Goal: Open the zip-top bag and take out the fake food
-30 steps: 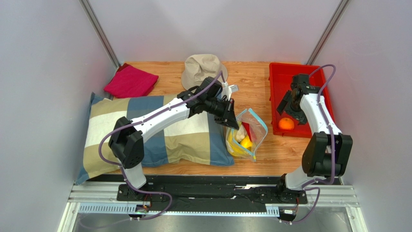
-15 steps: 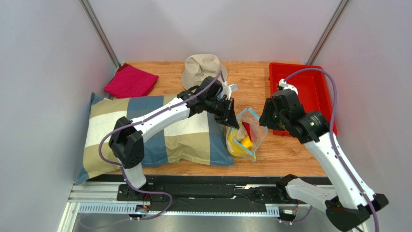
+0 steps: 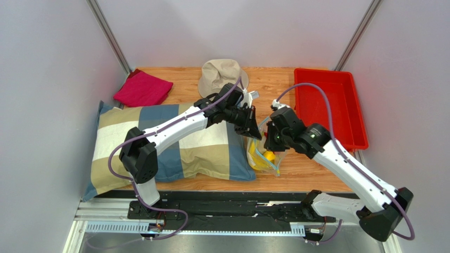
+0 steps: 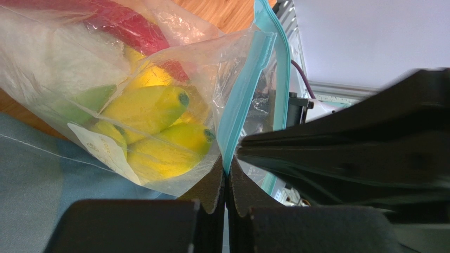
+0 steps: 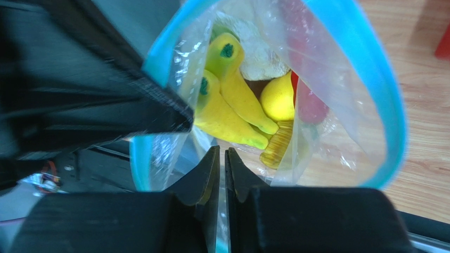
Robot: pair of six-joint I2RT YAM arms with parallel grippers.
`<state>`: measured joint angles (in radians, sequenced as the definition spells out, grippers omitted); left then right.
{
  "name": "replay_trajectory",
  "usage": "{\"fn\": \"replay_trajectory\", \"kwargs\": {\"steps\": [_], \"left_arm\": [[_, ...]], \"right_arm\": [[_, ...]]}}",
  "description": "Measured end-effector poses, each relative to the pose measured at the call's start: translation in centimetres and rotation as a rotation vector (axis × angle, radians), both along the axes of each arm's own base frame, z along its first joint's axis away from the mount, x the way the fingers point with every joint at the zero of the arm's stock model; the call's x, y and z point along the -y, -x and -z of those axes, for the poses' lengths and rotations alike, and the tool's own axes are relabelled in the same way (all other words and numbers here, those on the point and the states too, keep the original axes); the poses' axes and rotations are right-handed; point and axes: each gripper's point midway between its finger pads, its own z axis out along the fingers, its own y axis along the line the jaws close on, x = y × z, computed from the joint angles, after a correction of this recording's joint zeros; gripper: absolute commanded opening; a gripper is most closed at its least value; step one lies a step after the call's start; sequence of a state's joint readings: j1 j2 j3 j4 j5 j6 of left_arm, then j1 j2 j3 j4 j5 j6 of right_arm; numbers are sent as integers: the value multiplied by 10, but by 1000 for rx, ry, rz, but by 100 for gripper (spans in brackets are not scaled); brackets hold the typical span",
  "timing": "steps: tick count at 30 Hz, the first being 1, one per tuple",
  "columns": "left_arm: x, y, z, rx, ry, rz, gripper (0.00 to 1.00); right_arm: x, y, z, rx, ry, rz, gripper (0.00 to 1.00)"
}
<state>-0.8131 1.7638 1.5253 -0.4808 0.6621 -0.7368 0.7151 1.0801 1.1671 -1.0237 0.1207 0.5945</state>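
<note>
The clear zip-top bag (image 3: 265, 158) lies on the wood beside the pillow, its mouth with the light blue zip strip (image 5: 381, 89) held wide. My left gripper (image 3: 254, 133) is shut on the left side of the strip (image 4: 248, 89). My right gripper (image 3: 270, 141) is shut, and its tips (image 5: 222, 153) hang at the bag's mouth with nothing seen between them. Inside lie yellow bananas (image 5: 237, 97), a yellow oval fruit (image 5: 277, 97), white-and-green cauliflower (image 5: 259, 52) and a red pepper piece (image 5: 309, 100). The orange is hidden behind my right arm.
A plaid pillow (image 3: 174, 142) lies left of the bag under my left arm. A red tray (image 3: 338, 100) stands at the back right. A beige hat (image 3: 222, 74) and a red cloth (image 3: 142, 88) lie at the back.
My right arm has swung from the red tray, where the orange lay, leftward to the bag's mouth. My left gripper has kept its hold and place.
</note>
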Motion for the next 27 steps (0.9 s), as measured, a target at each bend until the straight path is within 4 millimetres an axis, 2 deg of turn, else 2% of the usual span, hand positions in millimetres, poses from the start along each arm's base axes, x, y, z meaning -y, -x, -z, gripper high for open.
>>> {"fn": "replay_trajectory", "kwargs": {"steps": [4, 11, 15, 18, 22, 27], "left_arm": [[1, 1, 0, -4, -5, -10, 0], [6, 2, 4, -5, -19, -37, 0], [4, -6, 9, 5, -45, -80, 0], [3, -7, 9, 13, -52, -91, 0], [4, -6, 8, 18, -48, -87, 0], [5, -5, 8, 22, -49, -82, 0]], "right_arm": [[-2, -4, 37, -62, 89, -36, 16], [3, -26, 67, -74, 226, -55, 22], [7, -34, 74, -76, 263, -40, 25], [19, -40, 83, -90, 320, 0, 30], [31, -41, 94, -117, 376, 33, 39], [38, -40, 99, -122, 411, 52, 42]]}}
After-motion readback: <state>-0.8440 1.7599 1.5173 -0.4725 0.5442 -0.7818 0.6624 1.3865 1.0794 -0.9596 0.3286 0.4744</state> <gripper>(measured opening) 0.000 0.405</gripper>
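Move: From the right hand, poised over the bag's mouth, the ridged yellow piece lies some 14 cm below, about 4 cm ahead and 4 cm right. The bananas are roughly 2 cm ahead, 4 cm left and 13 cm down; the red pepper, about 9 cm ahead, 5 cm right and 12 cm down. From the left hand, which pinches the rim, the ridged piece is around 8 cm right, 1 cm back and 13 cm down. The right fingers enter among the fake food, spreading from nearly shut to almost half open around the ridged yellow piece and a banana's end, without gripping either. The hand drops about 10 cm through the bag's mouth, also going forward, then right, while it rolls some 25 degrees, swinging the fingertips from leftward to nearly straight down. The left hand keeps its pinch on the rim, sinking slightly. ##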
